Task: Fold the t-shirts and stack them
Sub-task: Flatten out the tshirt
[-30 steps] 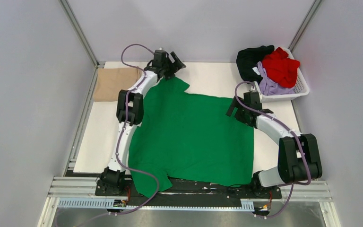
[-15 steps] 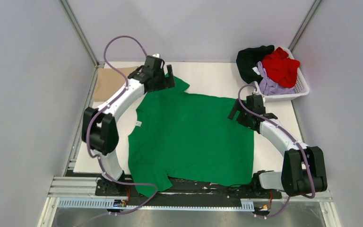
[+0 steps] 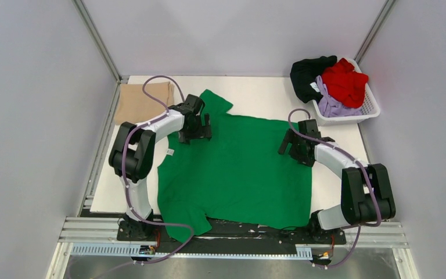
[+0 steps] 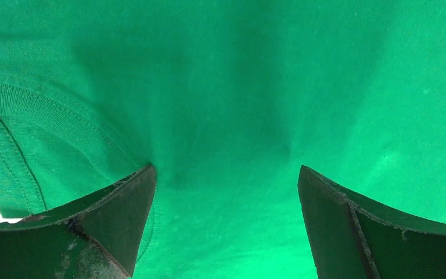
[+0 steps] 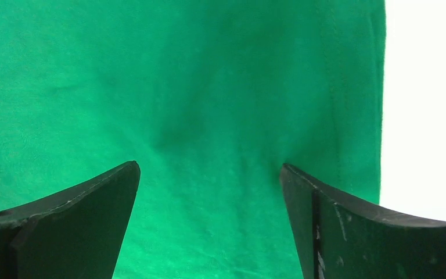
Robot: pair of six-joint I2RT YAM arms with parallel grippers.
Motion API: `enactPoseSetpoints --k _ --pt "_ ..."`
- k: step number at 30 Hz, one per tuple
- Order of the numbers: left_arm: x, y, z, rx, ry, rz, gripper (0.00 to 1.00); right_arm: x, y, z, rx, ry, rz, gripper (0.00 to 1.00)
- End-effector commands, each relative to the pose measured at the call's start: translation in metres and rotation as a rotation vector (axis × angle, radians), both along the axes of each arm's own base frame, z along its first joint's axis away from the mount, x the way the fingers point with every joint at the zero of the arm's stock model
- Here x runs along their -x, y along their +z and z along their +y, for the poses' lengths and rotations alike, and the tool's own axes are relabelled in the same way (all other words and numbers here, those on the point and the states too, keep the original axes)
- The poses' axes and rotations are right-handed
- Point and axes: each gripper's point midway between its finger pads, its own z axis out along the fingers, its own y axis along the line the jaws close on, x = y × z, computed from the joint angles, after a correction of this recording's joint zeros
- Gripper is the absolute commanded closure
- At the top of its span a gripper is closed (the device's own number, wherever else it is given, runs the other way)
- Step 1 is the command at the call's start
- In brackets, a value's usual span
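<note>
A bright green t-shirt (image 3: 238, 174) lies spread flat on the white table (image 3: 255, 93), one sleeve toward the back and one hanging over the near edge. My left gripper (image 3: 194, 131) is low over its upper left part, open. In the left wrist view its fingertips (image 4: 145, 174) touch the green cloth (image 4: 238, 87) beside the ribbed collar (image 4: 40, 107), nothing between them. My right gripper (image 3: 295, 151) is open at the shirt's right edge. There its fingertips (image 5: 130, 171) rest on cloth (image 5: 180, 75) near the hem. A folded tan t-shirt (image 3: 142, 102) lies at the back left.
A white plastic basket (image 3: 348, 119) stands at the back right with a black t-shirt (image 3: 308, 72), a red one (image 3: 345, 81) and a lavender one (image 3: 331, 104) heaped in it. Grey walls close in both sides. Bare table (image 5: 424, 116) shows right of the hem.
My left arm has drawn its gripper from the table's back edge by the far sleeve toward me and down onto the shirt near the collar. The right gripper shifted slightly nearer.
</note>
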Motion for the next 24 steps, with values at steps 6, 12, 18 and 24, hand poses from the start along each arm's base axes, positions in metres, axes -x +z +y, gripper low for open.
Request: enactPoseSetpoints --k 6,12,18,24 --pt "-0.046 -0.026 0.009 0.019 0.100 0.013 0.00 -0.029 -0.015 0.002 0.024 0.002 0.044 0.00" --pt "-0.066 -0.037 0.019 0.053 0.149 0.045 0.00 -0.058 -0.022 0.002 0.046 0.015 0.056 0.00" --pt "-0.087 -0.043 0.028 0.053 0.192 0.066 0.00 -0.105 -0.019 -0.005 0.062 0.026 0.030 0.00" --pt "-0.107 -0.043 0.022 0.085 0.200 0.052 0.00 -0.156 -0.019 -0.024 0.088 -0.016 0.012 0.00"
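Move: Under both open, downward-pointing hands lies the green t-shirt, its middle some 14 cm back and 16 cm to the right of the left hand, and about 8 cm back and 25 cm to the left of the right hand. From the left hand, the shirt's far sleeve is roughly 17 cm ahead and 9 cm right, the tan folded cloth 16 cm ahead and 23 cm left. The laundry basket stands some 26 cm ahead and 22 cm right of the right hand. Pressing wide-open fingertips down on the t-shirt's far part, both hands drag it forward along the table, staying low: the left about 10 cm, turning some 10 degrees counter-clockwise, the right about 13 cm, slow at first and then faster, towards the side of the basket. Neither hand closes, and both keep their contact with the cloth. ##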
